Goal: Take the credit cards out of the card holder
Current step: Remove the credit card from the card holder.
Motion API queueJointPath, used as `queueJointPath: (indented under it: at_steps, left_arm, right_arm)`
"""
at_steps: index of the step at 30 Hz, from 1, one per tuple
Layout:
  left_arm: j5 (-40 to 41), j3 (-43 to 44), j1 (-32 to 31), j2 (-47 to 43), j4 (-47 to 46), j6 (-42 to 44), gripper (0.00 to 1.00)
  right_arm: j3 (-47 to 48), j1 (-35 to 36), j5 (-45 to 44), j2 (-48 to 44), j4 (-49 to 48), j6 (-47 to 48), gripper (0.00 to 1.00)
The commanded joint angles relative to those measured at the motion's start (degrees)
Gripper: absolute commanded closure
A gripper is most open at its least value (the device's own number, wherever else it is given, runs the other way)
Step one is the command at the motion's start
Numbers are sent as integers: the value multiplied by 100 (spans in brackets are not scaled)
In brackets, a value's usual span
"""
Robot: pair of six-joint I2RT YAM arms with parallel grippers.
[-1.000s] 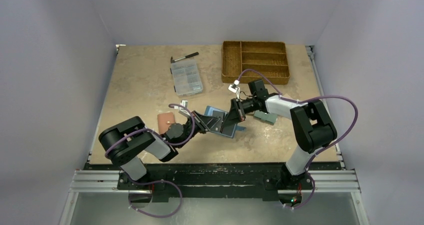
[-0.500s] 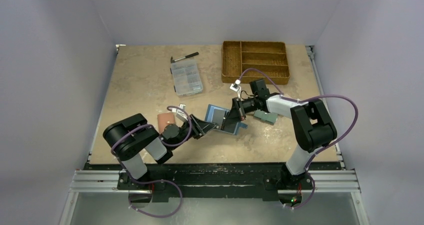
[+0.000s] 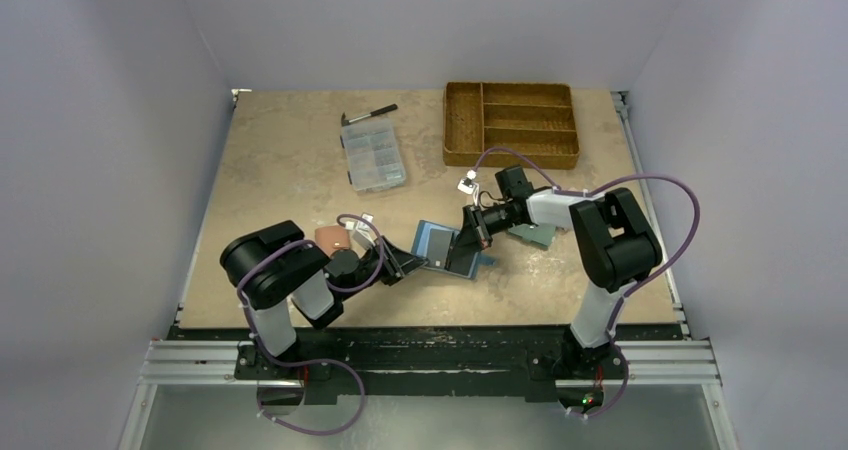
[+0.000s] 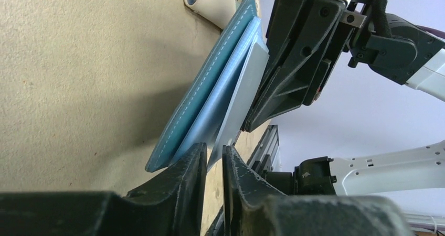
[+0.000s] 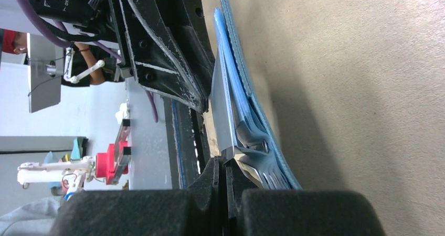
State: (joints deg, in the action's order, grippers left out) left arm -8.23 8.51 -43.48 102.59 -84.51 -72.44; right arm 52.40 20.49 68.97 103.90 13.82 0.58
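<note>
The dark blue card holder (image 3: pixel 440 240) stands tilted up on its edge near the middle of the table, its light blue inside (image 4: pixel 210 97) showing. A greyish credit card (image 4: pixel 245 86) sticks out of it. My right gripper (image 3: pixel 465 245) is shut, its tips (image 5: pixel 226 165) pinching a thin edge where the holder's pockets (image 5: pixel 246 97) and the grey card's corner (image 5: pixel 223 115) meet. My left gripper (image 3: pixel 416 260) faces it from the left. In the left wrist view its jaws (image 4: pixel 214 154) stand a narrow gap apart with the card's lower corner at their mouth. No other cards show.
A brown wallet (image 3: pixel 333 238) lies by the left arm and a pale teal-green wallet (image 3: pixel 532 233) under the right arm. Further back are a clear compartment box (image 3: pixel 374 158), a hammer and a woven divided tray (image 3: pixel 510 120).
My left gripper was shut, opened wider, then narrowed to a slim gap while its arm drew back toward the base. The right gripper stayed shut, shifting slightly nearer with the holder.
</note>
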Motion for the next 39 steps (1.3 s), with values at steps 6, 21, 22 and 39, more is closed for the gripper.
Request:
queueJointPath:
  at_steps: [6, 21, 22, 39]
  left_arm:
    - [-196, 21, 77, 163, -1747, -13, 100]
    - [-75, -350, 288, 156, -1749, 3, 100]
    - [-59, -377, 296, 150, -1746, 2, 100]
    - [-78, -758, 512, 117, -1740, 7, 100]
  right_arm:
    - [259, -15, -29, 81, 225, 279, 100]
    - [375, -10, -403, 345, 636, 536, 100]
    - [376, -10, -428, 361, 657, 544, 100]
    - [1010, -15, -805, 100, 2193, 2254, 100]
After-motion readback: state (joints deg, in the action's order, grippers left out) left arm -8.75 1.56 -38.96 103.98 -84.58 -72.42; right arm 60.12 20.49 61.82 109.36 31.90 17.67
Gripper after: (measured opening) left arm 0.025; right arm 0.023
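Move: Just ahead of the left hand's half-open fingertips is the open blue card holder, its middle about 5 cm to the right, 2 cm farther out and 2 cm lower; the clear sleeve's left edge already lies between them. The brown card holder is some 19 cm to that hand's left and 6 cm ahead. From the right hand, which already grips a card, the blue holder's middle is about 1 cm left, 2 cm back and 3 cm below; the beige card holder sits 8 cm ahead and 7 cm right. Closing on the clear sleeve at the blue holder's left edge, the left fingers pinch it, then pull the holder to the left and down towards the table, roughly 4 cm each way. The right hand keeps its shut grip on the card's right edge and sinks about 3 cm, easing some 1.5 cm to the right, so the hands draw apart along the card. ##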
